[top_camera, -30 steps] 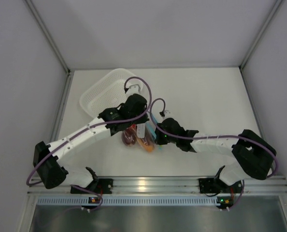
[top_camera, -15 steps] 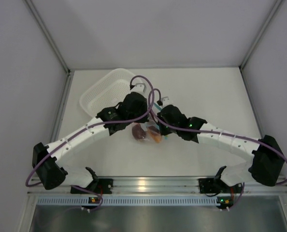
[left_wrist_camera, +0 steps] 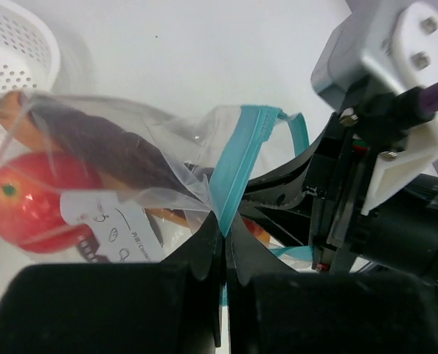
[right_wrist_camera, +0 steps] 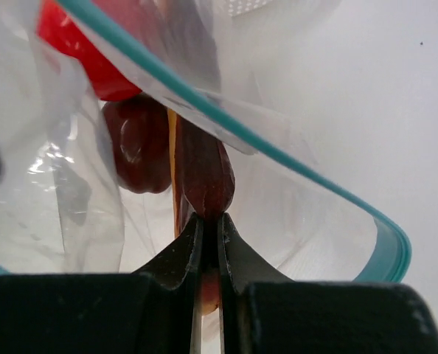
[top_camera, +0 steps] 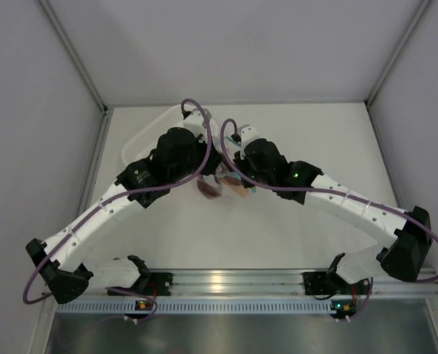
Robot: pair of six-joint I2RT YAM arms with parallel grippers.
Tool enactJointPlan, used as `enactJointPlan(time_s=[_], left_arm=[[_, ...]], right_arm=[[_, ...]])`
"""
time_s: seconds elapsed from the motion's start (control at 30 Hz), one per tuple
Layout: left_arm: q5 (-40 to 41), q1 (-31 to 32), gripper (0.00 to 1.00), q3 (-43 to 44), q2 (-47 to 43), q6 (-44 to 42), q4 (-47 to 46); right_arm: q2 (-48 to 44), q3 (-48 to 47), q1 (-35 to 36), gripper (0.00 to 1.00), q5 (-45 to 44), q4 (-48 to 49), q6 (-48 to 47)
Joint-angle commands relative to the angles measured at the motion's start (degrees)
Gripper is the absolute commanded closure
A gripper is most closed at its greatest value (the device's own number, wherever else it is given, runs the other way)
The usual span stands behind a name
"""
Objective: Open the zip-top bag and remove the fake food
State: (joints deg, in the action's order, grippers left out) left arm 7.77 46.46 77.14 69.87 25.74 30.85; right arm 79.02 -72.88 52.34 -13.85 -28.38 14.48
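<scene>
The clear zip-top bag (top_camera: 224,189) hangs between my two grippers over the middle of the table. My left gripper (left_wrist_camera: 224,221) is shut on its light blue zip strip (left_wrist_camera: 237,158). My right gripper (right_wrist_camera: 210,219) is shut inside the bag's open mouth, and the other strip (right_wrist_camera: 278,151) runs across in front of it. The fake food sits inside the bag: a red tomato ball (left_wrist_camera: 35,200), a dark brown ring (left_wrist_camera: 101,144) and an orange piece (left_wrist_camera: 16,110). In the right wrist view the brown ring (right_wrist_camera: 204,169) lies just beyond the fingertips. From above, both grippers (top_camera: 217,168) meet at the bag's top.
A white perforated basket (top_camera: 140,144) stands at the back left, partly under my left arm, and its rim (left_wrist_camera: 16,51) shows behind the bag. The right gripper's body (left_wrist_camera: 374,147) crowds close on the left wrist's right side. White walls enclose the table.
Both arms have stretched toward the back of the table, carrying the bag away from the near edge and up toward the basket. Both grips have stayed shut.
</scene>
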Motion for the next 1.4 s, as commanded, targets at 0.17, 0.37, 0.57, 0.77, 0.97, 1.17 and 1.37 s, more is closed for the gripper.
enactJointPlan(time_s=[0.17,0.37,0.57,0.77,0.97,1.17,1.37], left_arm=[[-11.6,-5.1,1.00,-0.9,-1.7,-0.7,-2.1],[-21.6,-8.8,1.00,-1.6,1.2,-0.2,-2.2],[-30.2,-8.8,1.00,-1.9,4.2,-0.4,-2.4],[-34.4,-8.7,1.00,-3.5,3.7,-3.1,-2.5],[-27.2,-8.8,1.00,-4.8,0.5,-3.3,-2.2],[-16.8,-8.8,1.00,-3.3,-0.1,-2.0,-0.4],[-17.3,-8.8,1.00,-1.9,1.7,0.3,-0.7]], right_arm=[[-2.1,5.0,-2.5,1.00,-1.7,6.8,-5.8],[1.7,6.0,-2.7,1.00,2.7,7.8,-6.6],[-1.2,3.3,-2.6,1.00,6.0,10.7,0.2],[4.6,-8.7,-3.9,1.00,6.2,-0.4,1.4],[5.6,-6.9,-4.8,1.00,1.9,-4.0,-3.9],[0.5,3.7,-5.3,1.00,4.5,-4.0,-5.7],[-7.1,16.7,-5.3,1.00,17.4,6.0,-0.8]])
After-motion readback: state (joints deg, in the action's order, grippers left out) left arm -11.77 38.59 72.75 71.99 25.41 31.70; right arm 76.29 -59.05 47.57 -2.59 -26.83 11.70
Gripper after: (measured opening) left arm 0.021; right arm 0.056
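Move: Inside the hanging zip-top bag, the right fingers already pinch the hot dog near its end. Its middle lies some 4 cm ahead of that hand, 5 cm left and 4 cm below. The dark brown food hangs level ahead of the same hand, about 8 cm left and 9 cm below, with the tomato 4 cm farther out and 3 cm more to the left. From the left hand, still gripping the teal lip, the hot dog's middle is about 3 cm ahead, 1 cm right and 7 cm below. Jiggling the lifted bag with both arms: the right hand keeps its pinch on the hot dog, dips about 5 cm, bounces back up and slightly forward, then drops quickly to end roughly 8 cm lower, also going back and right. The left hand keeps hold of the teal lip, sinks some 4 cm while tipping down and turning clockwise, and sways right and back before partly returning. ##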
